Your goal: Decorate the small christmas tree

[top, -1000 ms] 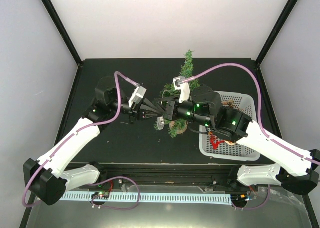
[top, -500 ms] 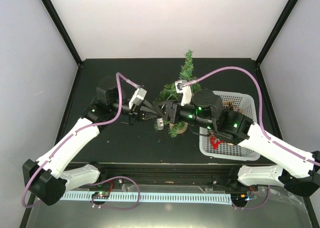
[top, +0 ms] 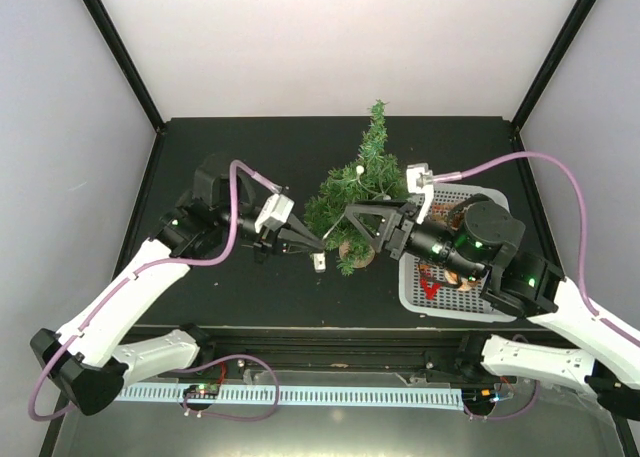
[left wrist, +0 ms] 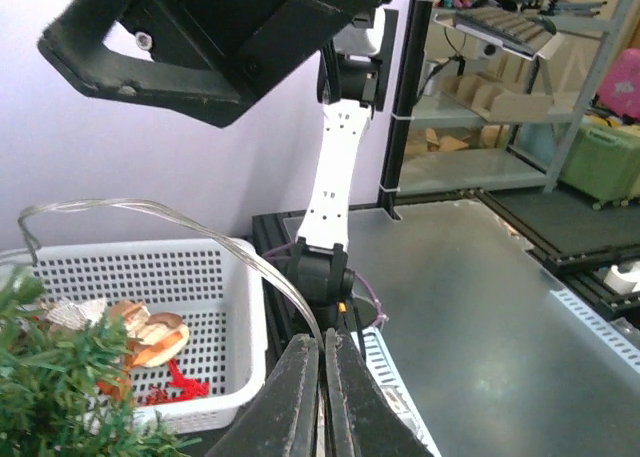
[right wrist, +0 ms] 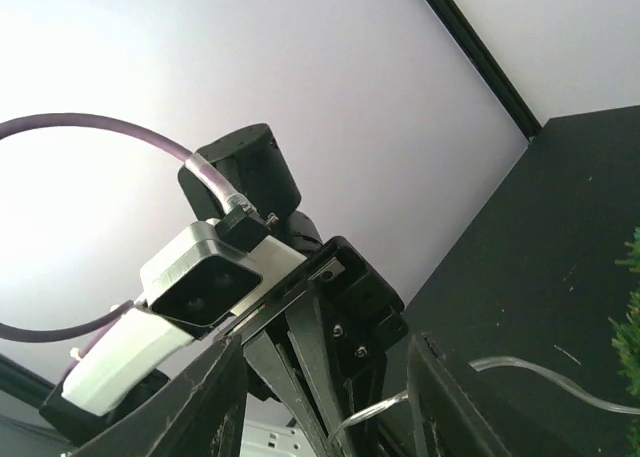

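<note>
The small christmas tree point(top: 365, 182) stands mid-table on its round tan base point(top: 357, 253). A clear light wire point(left wrist: 210, 242) lies over its branches, with a white bulb point(top: 358, 169) showing among the needles. My left gripper point(top: 318, 243) is shut on that wire at the tree's left side, and a small white piece point(top: 318, 262) hangs just below it. In the left wrist view the wire runs straight into the closed fingertips point(left wrist: 307, 362). My right gripper point(top: 347, 227) stands open high over the tree, holding nothing. Between its fingers point(right wrist: 215, 402) I see the left gripper and the wire point(right wrist: 510, 365).
A white basket point(top: 502, 205) sits right of the tree, under the right arm, holding a red ornament point(top: 430, 283) and wooden ones point(top: 462, 217). Black frame posts rise at the table's back corners. The two grippers are close together high over the table.
My right gripper has opened and pulled back to the right, off the tree's left side. The left gripper has shifted slightly toward the table's front, still shut on the wire.
</note>
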You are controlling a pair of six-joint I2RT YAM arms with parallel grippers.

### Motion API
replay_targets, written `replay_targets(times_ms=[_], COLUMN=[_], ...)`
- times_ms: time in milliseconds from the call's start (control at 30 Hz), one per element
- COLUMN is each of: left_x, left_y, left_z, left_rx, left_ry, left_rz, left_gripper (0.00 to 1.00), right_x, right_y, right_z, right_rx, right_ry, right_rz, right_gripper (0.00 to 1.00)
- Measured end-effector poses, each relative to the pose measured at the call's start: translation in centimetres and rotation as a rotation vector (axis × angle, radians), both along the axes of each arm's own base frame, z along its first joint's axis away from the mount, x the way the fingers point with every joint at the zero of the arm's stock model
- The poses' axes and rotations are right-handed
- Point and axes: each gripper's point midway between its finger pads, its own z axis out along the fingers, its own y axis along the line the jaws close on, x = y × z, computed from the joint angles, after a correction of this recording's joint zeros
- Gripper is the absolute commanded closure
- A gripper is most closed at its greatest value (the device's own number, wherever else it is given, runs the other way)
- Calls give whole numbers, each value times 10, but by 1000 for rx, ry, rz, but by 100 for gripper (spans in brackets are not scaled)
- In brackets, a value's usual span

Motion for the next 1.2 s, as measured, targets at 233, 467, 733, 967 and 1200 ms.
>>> replay_targets(times_ms=[233,467,733,967,1200], left_x=[-12,-14,8,42,81], left_y=[-5,0,11,22,30], left_z=[-32,-71,-122,-138,-142], left_rx=[93,224,448,570,657], left_ry=[-65,-166,-266,-428,-598], left_rz=[0,15,82,209,340], left_gripper=[99,98,98,98,98], right_x=[-8,-14,-13,-11,-11], right_y=[-6,-22,-45,-50,-51], right_z=[-35,-55,-27,-31,-30], right_rx=[-9,-20,14,-3,-1], right_ry=[10,14,-53,-55,-57], right_rz=[24,9,-58,-84,-85], right_gripper=[56,56,56,56,56])
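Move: The left hand grips the light string's wire, the white box hanging some 5 cm below it; the tree's middle lies about 12 cm ahead, 9 cm to the right and 16 cm lower. The basket is about 21 cm to the right of the tree, level with it, near table height. From the empty right hand, the tree is roughly 9 cm ahead, 2 cm to the right and 23 cm down. Left, still pinching the wire, sinks 14 cm, tipping down, then forward towards the tree; open right eases rightward. ##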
